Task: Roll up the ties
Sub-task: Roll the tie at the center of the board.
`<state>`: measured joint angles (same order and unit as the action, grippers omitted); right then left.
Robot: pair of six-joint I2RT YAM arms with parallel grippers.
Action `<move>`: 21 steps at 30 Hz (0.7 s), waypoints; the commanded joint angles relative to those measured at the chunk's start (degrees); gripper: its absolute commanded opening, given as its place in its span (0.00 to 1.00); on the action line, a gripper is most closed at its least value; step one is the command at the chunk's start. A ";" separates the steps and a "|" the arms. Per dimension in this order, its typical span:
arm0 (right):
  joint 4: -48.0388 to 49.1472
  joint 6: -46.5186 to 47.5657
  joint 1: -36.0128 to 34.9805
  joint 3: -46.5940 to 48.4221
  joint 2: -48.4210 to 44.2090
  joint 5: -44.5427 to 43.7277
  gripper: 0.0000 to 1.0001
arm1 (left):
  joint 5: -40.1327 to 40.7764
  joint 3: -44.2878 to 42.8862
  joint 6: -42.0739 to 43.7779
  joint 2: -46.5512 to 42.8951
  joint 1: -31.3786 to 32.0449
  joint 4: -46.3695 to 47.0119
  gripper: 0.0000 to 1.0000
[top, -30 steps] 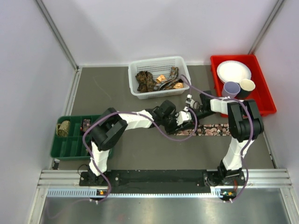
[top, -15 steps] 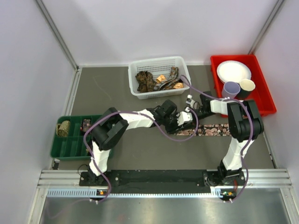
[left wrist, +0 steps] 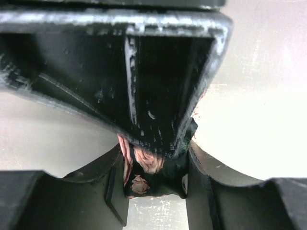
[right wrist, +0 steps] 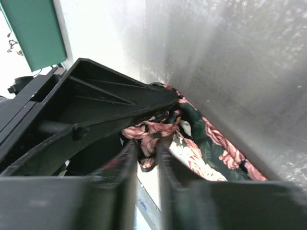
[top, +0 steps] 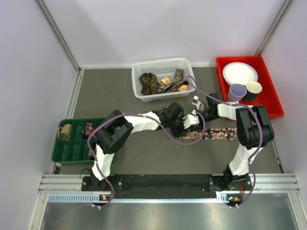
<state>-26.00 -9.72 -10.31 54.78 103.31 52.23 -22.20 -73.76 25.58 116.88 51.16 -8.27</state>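
A dark tie (top: 218, 134) with pink roses lies flat across the table to the right of centre. Its left end is gathered into a small coil (left wrist: 144, 168). My left gripper (top: 187, 122) is shut on that coil, which fills the space between its fingers (left wrist: 115, 187). From the right my right gripper (top: 196, 113) meets it. Its blurred fingers (right wrist: 127, 177) stand close together with a fold of the same tie (right wrist: 152, 133) between the tips, and the flat length (right wrist: 211, 148) runs off to the right. The right gripper's finger hides the top of the left wrist view.
At the back a white mesh basket (top: 139, 91) holds several loose ties (top: 153, 82). A green divided tray (top: 72, 148) at the left holds two rolled coils (top: 65, 131). A red tray (top: 271, 100) at the right carries a plate and two cups.
My right gripper's fingers have come much closer together on the tie's gathered end. Both wrists have shifted slightly to the right. The left gripper's hold is unchanged.
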 commanded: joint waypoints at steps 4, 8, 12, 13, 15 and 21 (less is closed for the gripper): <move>0.95 4.44 0.55 0.06 3.48 -7.48 0.00 | 2.34 7.30 1.40 7.66 2.20 -9.23 0.39; -1.15 5.67 0.99 -0.55 4.36 -9.95 0.00 | -1.97 12.66 0.61 2.31 0.26 0.16 0.60; -3.88 6.64 0.99 -0.64 5.24 -14.86 0.00 | -6.10 17.15 -3.94 -2.09 -2.19 11.51 0.73; -4.75 6.81 0.99 -0.56 5.59 -15.48 0.00 | -6.89 16.37 -5.18 -2.36 -2.64 12.22 0.88; -5.37 6.99 1.08 -0.12 6.64 -16.19 0.00 | -10.31 14.53 -9.73 -1.48 -4.47 12.40 0.99; -6.61 6.90 0.11 1.29 8.75 -16.81 0.00 | -19.01 6.26 -7.06 -4.89 -10.53 1.36 0.99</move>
<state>-31.81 -6.52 -8.80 56.51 107.83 47.40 -36.14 -64.10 18.70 112.88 44.75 6.68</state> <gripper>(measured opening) 0.025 0.987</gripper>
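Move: The rolled part of the tie sits right between the left hand's half-closed fingers, level with them and practically on the hand point. From the right hand that same roll is about 2 cm to the left and some 3 cm lower, neither ahead nor back. The tie's flat tail runs off to the right, its middle about 14 cm right of the left hand and 2 cm lower. The white basket stands roughly 25 cm ahead and 10 cm left of the left hand. The right hand shuts its partly closed fingers the rest of the way on the tie's cloth at the roll's right side, then keeps that pinch while sinking about 3 cm towards the table and easing some 2 cm to the right. Just after the right fingers have shut, the left hand opens from about half to full width, lets go of the roll, and backs up and away by about 2 cm, slightly to the left, its wrist tilting about 15 degrees. ##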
